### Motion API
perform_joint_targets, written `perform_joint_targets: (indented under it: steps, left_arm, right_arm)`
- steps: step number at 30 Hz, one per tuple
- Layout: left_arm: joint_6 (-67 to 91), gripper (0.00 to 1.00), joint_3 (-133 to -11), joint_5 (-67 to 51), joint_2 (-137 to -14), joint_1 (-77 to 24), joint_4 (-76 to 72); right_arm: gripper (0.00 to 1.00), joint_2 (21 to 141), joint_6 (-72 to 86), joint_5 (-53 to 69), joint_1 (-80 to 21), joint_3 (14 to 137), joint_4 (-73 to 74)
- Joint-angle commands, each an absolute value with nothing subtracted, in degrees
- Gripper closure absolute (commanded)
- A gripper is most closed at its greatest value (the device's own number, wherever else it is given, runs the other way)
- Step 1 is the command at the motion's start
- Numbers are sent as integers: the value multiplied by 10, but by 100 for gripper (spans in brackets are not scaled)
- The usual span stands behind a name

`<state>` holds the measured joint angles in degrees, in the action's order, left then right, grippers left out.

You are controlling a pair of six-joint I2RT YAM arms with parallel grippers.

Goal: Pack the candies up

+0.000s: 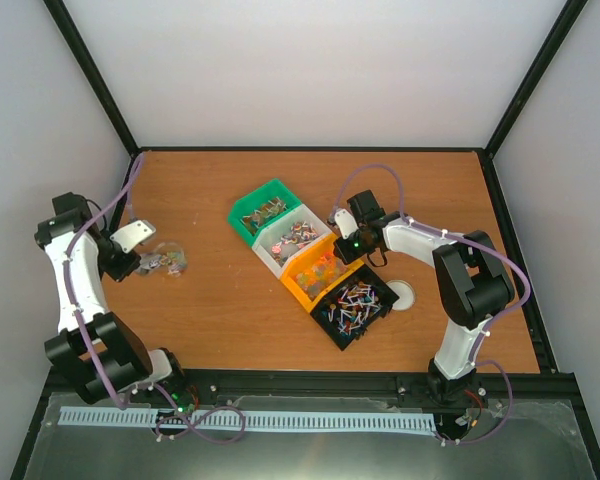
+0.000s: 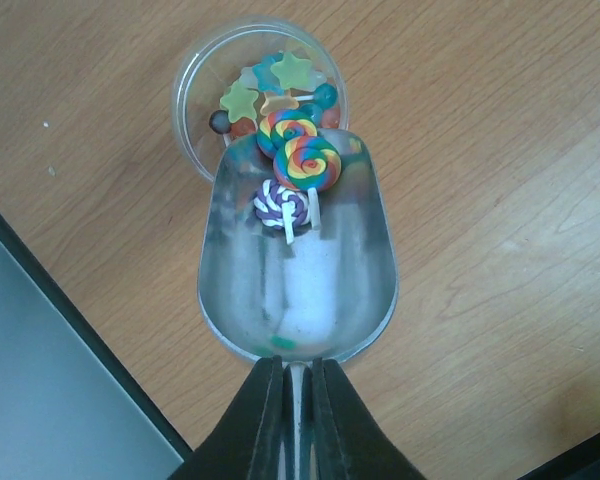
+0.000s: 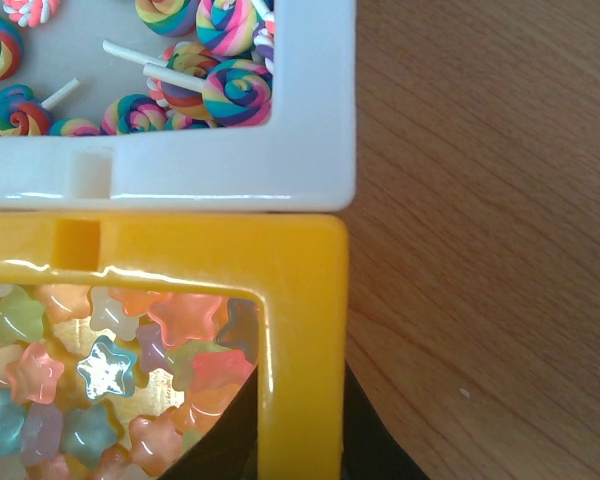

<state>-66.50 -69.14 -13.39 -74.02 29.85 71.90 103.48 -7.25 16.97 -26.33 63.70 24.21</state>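
Note:
My left gripper (image 2: 298,385) is shut on the handle of a metal scoop (image 2: 298,270), which tilts down toward a clear round cup (image 2: 192,95) on the table. Three swirl lollipop candies (image 2: 305,162) lie at the scoop's front lip, touching the cup's rim. Star-shaped candies (image 2: 242,100) and other sweets lie inside the cup. My right gripper (image 3: 300,420) is shut on the side wall of the yellow bin (image 3: 305,300), which holds star candies (image 3: 105,365). The white bin (image 3: 315,150) beside it holds lollipops (image 3: 235,90). In the top view the scoop (image 1: 133,235) and cup (image 1: 166,260) are at the left.
A row of bins runs diagonally across the middle: green (image 1: 265,210), white (image 1: 280,250), yellow (image 1: 298,280) and black (image 1: 342,330). A white round lid (image 1: 403,294) lies right of the black bin. The table's dark left edge (image 2: 70,320) runs close to the scoop.

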Motion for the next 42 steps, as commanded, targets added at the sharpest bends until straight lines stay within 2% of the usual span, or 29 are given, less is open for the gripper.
perform_joint_targets:
  steps: [1,17,32,38,42]
  left_arm:
    - [-687,99,-720,-114,-748,281,716]
    - [-717,99,-747,-98,-739,273,719]
    - [-851,99,-692,-298,-608,271,687]
    - [-655,99,-728,-264,-641,118,678]
    - [-490,99,-786,-158,-717,-33,674]
  right_arm:
    - [97,1047,-52,171,-256,643,238]
    - [97,1050,-51,174,-256,646,237]
    - [97,1048,-75,173,-256,650,243]
    - [97,1053,-78,177,-256,656,247]
    - [97,1060,-78,177,-256,661,248]
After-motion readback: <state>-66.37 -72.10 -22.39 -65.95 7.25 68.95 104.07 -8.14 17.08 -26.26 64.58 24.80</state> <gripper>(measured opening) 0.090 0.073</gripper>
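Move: The clear round jar, with candies already in it, sits about 8 cm ahead of the left hand, 5 cm to its right and some 13 cm lower; the held scoop already overhangs it with three lollipops still in its bowl. The green bin is roughly 21 cm ahead and 26 cm right, the white bin about 13 cm ahead and 34 cm right, both some 15 cm lower. From the right hand the jar is about 39 cm left, 3 cm back and roughly level. The last lollipops are tipped out of the scoop over the jar, the left hand staying almost in place at first and tilting only about 5 degrees. It then lifts the scoop some 6 cm, tilting its tip back up, and swings about 12 cm right, away from the jar towards the green and white bins, turning roughly 25 degrees clockwise, grip kept on the handle. The right fingers keep pinching the yellow bin's wall. ##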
